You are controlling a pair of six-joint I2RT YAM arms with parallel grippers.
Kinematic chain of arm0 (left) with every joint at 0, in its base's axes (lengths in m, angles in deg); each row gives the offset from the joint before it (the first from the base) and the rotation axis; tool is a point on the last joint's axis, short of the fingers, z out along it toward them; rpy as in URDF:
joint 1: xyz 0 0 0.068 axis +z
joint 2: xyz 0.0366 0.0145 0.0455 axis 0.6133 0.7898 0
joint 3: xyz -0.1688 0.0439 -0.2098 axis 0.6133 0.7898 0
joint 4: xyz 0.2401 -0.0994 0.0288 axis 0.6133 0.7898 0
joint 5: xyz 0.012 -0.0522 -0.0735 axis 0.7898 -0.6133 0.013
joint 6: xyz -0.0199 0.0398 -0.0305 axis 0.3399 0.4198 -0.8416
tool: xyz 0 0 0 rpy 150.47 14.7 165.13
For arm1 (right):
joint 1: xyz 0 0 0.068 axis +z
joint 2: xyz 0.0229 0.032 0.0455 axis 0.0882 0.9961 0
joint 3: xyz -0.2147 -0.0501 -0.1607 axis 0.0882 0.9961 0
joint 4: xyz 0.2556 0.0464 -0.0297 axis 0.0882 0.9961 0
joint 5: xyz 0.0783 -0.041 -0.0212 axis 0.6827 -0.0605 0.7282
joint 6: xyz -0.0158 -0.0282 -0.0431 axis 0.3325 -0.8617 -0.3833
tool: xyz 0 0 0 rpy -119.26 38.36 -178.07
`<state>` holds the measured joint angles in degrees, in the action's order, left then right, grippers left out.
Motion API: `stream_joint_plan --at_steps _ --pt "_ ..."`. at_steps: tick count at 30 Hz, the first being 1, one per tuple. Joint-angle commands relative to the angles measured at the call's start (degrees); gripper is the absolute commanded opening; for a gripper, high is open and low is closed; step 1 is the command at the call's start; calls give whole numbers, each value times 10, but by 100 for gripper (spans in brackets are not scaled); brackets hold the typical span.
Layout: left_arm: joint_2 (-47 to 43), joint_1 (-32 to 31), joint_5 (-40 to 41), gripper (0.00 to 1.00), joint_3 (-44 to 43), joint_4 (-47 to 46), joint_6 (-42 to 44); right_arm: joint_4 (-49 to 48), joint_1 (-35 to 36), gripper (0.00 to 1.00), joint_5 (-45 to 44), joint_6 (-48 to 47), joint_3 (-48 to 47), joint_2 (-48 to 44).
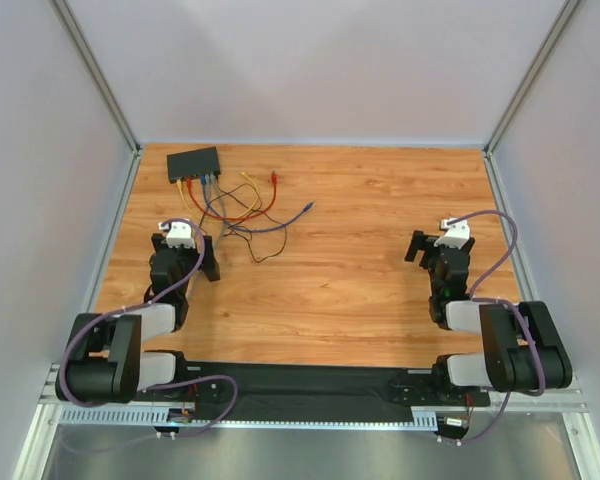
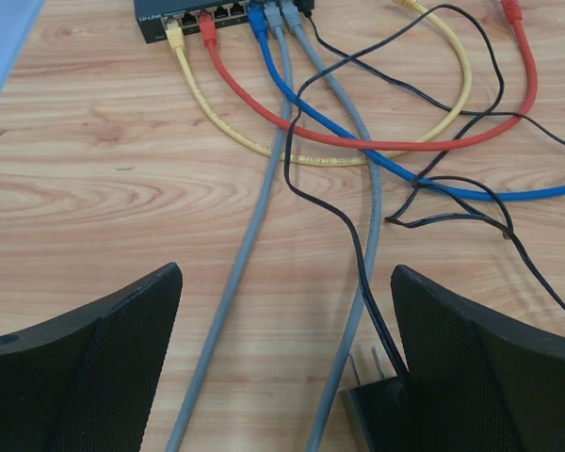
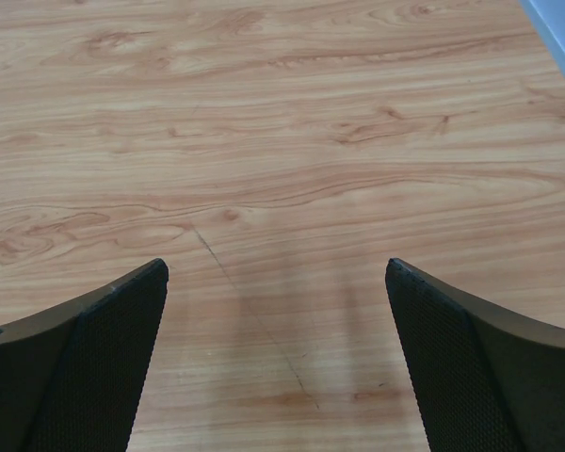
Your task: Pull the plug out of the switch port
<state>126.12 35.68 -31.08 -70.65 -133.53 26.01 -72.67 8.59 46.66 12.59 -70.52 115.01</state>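
The switch (image 1: 193, 163) is a flat black box at the table's far left; its port row (image 2: 217, 14) faces my left arm. Plugged into it are a yellow plug (image 2: 174, 36), a red plug (image 2: 207, 33), a blue plug (image 2: 256, 24) and two grey plugs (image 2: 284, 21). Their cables loop over the wood toward me. My left gripper (image 1: 184, 250) (image 2: 284, 273) is open, well short of the switch, with two grey cables and a black wire running between its fingers. My right gripper (image 1: 442, 252) (image 3: 275, 266) is open over bare wood at the right.
A small black adapter block (image 2: 377, 414) on a thin black wire lies by my left gripper's right finger. Loose cable ends, yellow (image 1: 245, 176), red (image 1: 274, 178) and bluish (image 1: 310, 207), lie right of the switch. White walls close in the table (image 1: 380, 280) on three sides.
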Motion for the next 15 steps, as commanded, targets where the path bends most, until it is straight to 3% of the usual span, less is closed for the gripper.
stream_joint_plan --at_steps 1,4,9,12,13,15 --pt "-87 2 -1 100 -25 55 23 -24 11 100 -96 0 -15 -24" --pt "-164 2 62 100 -33 126 -5 107 11 100 -33 -25 -60 -85" --pt "-224 2 174 100 -67 233 -133 251 35 100 -26 -9 -116 -155" --pt "-248 2 214 100 -98 324 -197 323 96 100 -93 -6 -158 -176" --pt "-261 2 214 100 -106 367 -204 340 116 100 -167 36 -170 -179" --pt "-276 2 203 100 -117 375 -219 433 147 100 -202 120 -205 -183"
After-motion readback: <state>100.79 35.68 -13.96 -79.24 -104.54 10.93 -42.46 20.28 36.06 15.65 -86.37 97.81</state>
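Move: Ahead of the left hand, roughly 17 cm out, 2 cm left and 8 cm lower, is the row of seated plugs, the switch about 4 cm beyond it. The black adapter is some 3 cm back and 4 cm right of this hand; the loose yellow plug is 19 cm ahead, 10 cm right. From the right hand the seated plugs are about 17 cm ahead, 57 cm left, and the loose blue plug 11 cm ahead, 28 cm left. Rising about 9 cm off the table with fingers still wide open, the empty left hand swings some 4 cm left and draws slightly back from the seated plugs, turning about 20 degrees counter-clockwise while its left side dips. The open right hand climbs about 10 cm too, then also sweeps some 4 cm left towards the loose blue plug's side; neither touches anything. ##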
